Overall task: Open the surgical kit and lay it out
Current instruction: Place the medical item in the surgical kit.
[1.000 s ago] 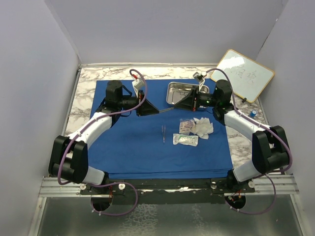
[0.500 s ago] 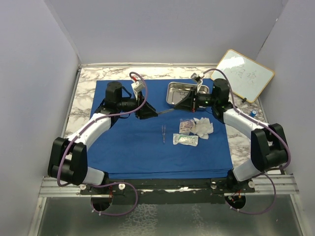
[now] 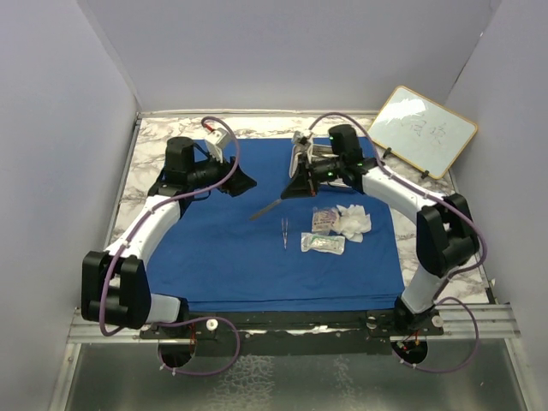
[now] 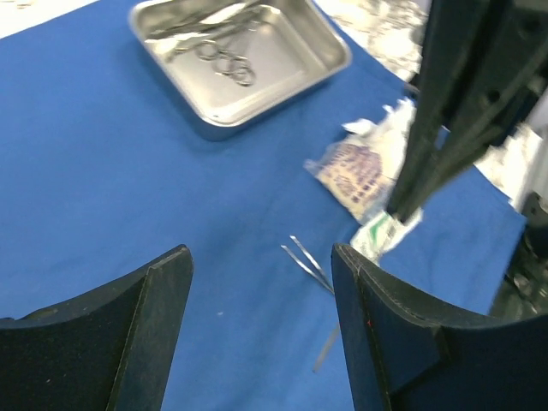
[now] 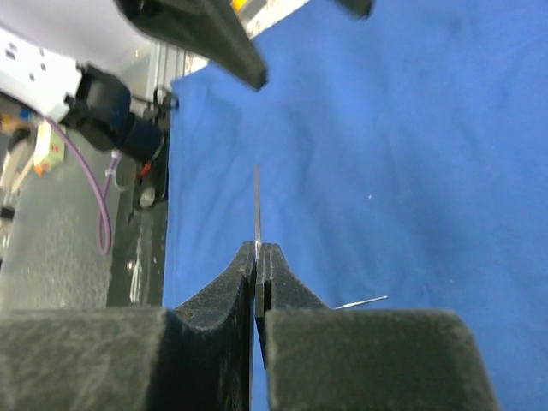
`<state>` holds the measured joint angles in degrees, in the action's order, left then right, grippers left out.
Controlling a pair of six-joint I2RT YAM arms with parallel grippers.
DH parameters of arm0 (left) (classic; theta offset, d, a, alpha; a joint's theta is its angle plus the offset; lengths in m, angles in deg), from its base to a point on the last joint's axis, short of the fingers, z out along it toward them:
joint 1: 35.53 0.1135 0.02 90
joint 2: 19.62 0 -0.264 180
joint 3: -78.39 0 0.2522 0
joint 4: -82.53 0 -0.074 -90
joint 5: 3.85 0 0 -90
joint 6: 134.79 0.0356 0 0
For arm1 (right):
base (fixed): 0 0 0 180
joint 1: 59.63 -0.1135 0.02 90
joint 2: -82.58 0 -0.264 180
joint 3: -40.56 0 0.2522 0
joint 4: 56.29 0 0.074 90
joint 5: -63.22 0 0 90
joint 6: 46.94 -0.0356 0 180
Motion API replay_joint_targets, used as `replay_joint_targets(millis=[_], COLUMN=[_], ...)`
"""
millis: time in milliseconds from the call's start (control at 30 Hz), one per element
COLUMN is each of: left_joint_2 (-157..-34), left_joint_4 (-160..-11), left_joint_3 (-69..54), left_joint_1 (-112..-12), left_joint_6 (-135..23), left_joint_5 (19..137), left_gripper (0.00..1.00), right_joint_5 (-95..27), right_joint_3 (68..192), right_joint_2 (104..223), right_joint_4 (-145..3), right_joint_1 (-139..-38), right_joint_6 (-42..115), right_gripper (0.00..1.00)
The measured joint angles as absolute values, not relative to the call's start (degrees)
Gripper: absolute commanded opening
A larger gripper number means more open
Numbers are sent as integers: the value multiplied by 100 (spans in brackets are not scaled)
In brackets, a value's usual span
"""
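Note:
The royal-blue cloth [image 3: 214, 257] lies spread flat over the table. My right gripper [image 3: 288, 193] is shut on a thin steel instrument [image 3: 265, 210] that slants down toward the cloth; in the right wrist view the instrument [image 5: 257, 205] sticks out past the right gripper's [image 5: 259, 250] closed tips. My left gripper [image 3: 248, 182] hangs open and empty to its left, and in its own view the left gripper [image 4: 261, 253] frames cloth and part of the tweezers. Tweezers [image 3: 284, 231], white gauze [image 3: 353, 221] and two clear packets [image 3: 323, 244] lie on the cloth. The steel tray [image 4: 205, 120] holds ring-handled instruments [image 4: 227, 64].
A wood-framed whiteboard [image 3: 421, 130] leans at the back right. Marble tabletop [image 3: 145, 171] shows around the cloth, with grey walls on three sides. In the top view my right arm covers most of the tray.
My left gripper has opened, let go of the thin instrument and drawn back to the left. My right gripper, still shut on it, has carried it leftward and tilted it down.

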<state>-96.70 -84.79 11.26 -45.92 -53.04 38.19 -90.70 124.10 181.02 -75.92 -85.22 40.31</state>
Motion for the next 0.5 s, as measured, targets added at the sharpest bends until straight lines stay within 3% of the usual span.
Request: replay_joint_targets(millis=[500], left_joint_2=[-9589], left_joint_4=[-8116], left_joint_3=[1067], left_joint_1=[-3882], left_joint_6=[-5310], left_joint_5=[5718], left_gripper=[72], right_joint_5=[-8419], right_joint_3=[15433], right_joint_2=[20053], right_joint_4=[-12104], right_joint_1=[-9671], right_joint_6=[6914], right_gripper=[1])
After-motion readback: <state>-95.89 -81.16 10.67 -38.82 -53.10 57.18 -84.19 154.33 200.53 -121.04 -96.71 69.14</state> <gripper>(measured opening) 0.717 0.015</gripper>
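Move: The right hand already holds the thin medical item and takes it to the open cloth just left of the tweezers, about 7 cm to its left, 6 cm back and some 17 cm below. The tweezers lie about 6 cm back and 1 cm left; the cotton-ball bag is 2 cm back and 11 cm right, the green-white packet 9 cm back and 10 cm right. From the empty left hand that cloth is 10 cm back, 4 cm right, 19 cm below. Keeping its shut grip on the thin medical item, the right hand swings left about 5 cm while sinking nearly 5 cm and drawing back some 4 cm, towards the cloth beside the tweezers, its fingers tipping further down and turning counter-clockwise so the item's free end swings round towards the bases. The empty left hand, already open, clears out of its way, going about 8.5 cm left and 5 cm forward as it turns some 25 degrees counter-clockwise. ##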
